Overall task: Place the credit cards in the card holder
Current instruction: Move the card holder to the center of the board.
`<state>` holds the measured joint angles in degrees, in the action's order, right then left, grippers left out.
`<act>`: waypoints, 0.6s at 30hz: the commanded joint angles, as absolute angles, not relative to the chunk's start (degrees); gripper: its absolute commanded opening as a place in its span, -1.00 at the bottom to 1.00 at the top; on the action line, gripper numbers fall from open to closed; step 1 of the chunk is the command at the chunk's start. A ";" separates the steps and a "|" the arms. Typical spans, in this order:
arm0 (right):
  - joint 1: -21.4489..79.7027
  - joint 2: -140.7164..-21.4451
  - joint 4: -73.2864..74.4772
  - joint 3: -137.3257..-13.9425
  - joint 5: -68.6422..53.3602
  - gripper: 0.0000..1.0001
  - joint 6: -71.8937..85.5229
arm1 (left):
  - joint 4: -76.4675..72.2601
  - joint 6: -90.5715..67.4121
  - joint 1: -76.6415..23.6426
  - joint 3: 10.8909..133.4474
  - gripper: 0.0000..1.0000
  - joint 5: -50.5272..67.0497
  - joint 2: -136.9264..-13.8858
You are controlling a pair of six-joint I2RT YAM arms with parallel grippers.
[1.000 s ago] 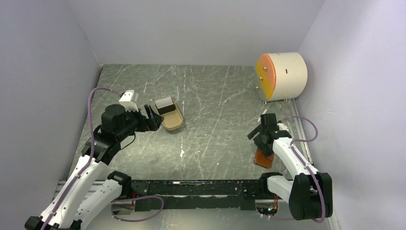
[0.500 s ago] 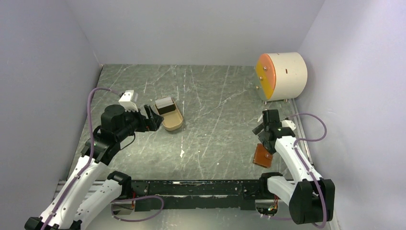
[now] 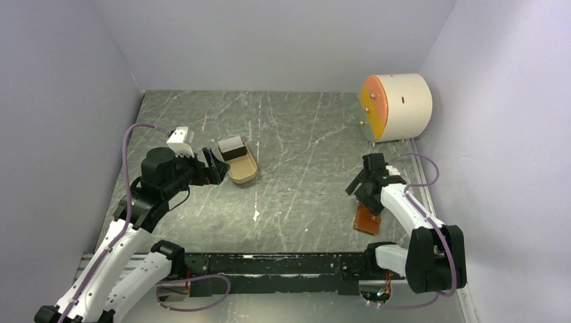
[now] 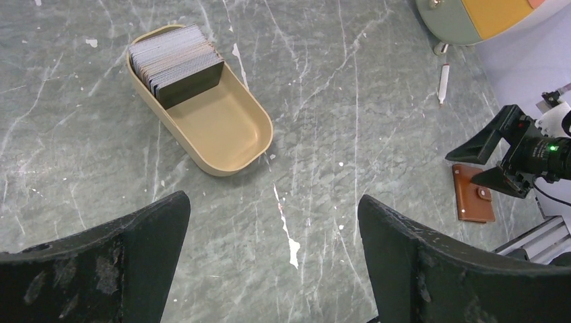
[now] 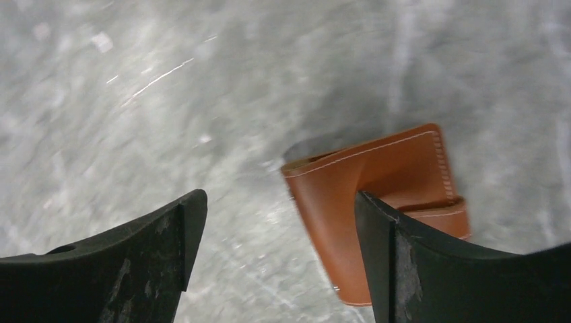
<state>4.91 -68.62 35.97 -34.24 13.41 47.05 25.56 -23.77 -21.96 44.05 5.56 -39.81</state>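
A stack of dark grey and pale credit cards stands on edge in one end of a tan oval tray; the stack also shows in the left wrist view. My left gripper is open and empty, just left of the tray; its view looks down on the tray and table. The reddish-brown card holder lies closed on the table at the near right. My right gripper is open and empty just above its far edge. In the right wrist view the card holder lies by the right finger, snap tab showing.
A white drum with an orange face lies at the far right, near the right wall. The tray's other end holds nothing. The card holder lies close to the table's front rail and right edge.
My right gripper shifted a little left; more of the holder now shows. The left arm and the tray have not moved.
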 commanded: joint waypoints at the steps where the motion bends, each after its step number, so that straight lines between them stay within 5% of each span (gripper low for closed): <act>1: 8.43 -65.64 26.94 -32.05 -0.90 0.65 39.36 | 24.70 -22.80 -22.41 43.73 0.98 5.16 -40.07; 10: 24.01 -66.97 21.42 -34.03 -2.68 0.60 43.58 | 25.01 -22.56 -22.41 44.08 0.96 5.15 -40.75; 18: 22.55 -67.66 38.68 -39.75 17.83 0.75 49.05 | 25.24 -22.65 -22.39 43.94 0.97 5.01 -39.84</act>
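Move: The card holder lies flat almost under the right hand, its middle about 5 cm back, 1 cm to the right and 2 cm below, with one fingertip over its far part. The white pen lies some 18 cm ahead and 4 cm to the right; the card box is around 17 cm ahead and 47 cm to the left. From the left hand, the holder is roughly 60 cm to the right, 7 cm back and 23 cm down. The card holder's far end is dragged left by the fingertip of the open right hand, ungripped, as the hand sweeps left nearly 13 cm, climbing slowly and turning some 30 degrees counter-clockwise. The hand outruns the holder, then eases back right a little while still rising, ending clear of its top, beyond its far left corner. ##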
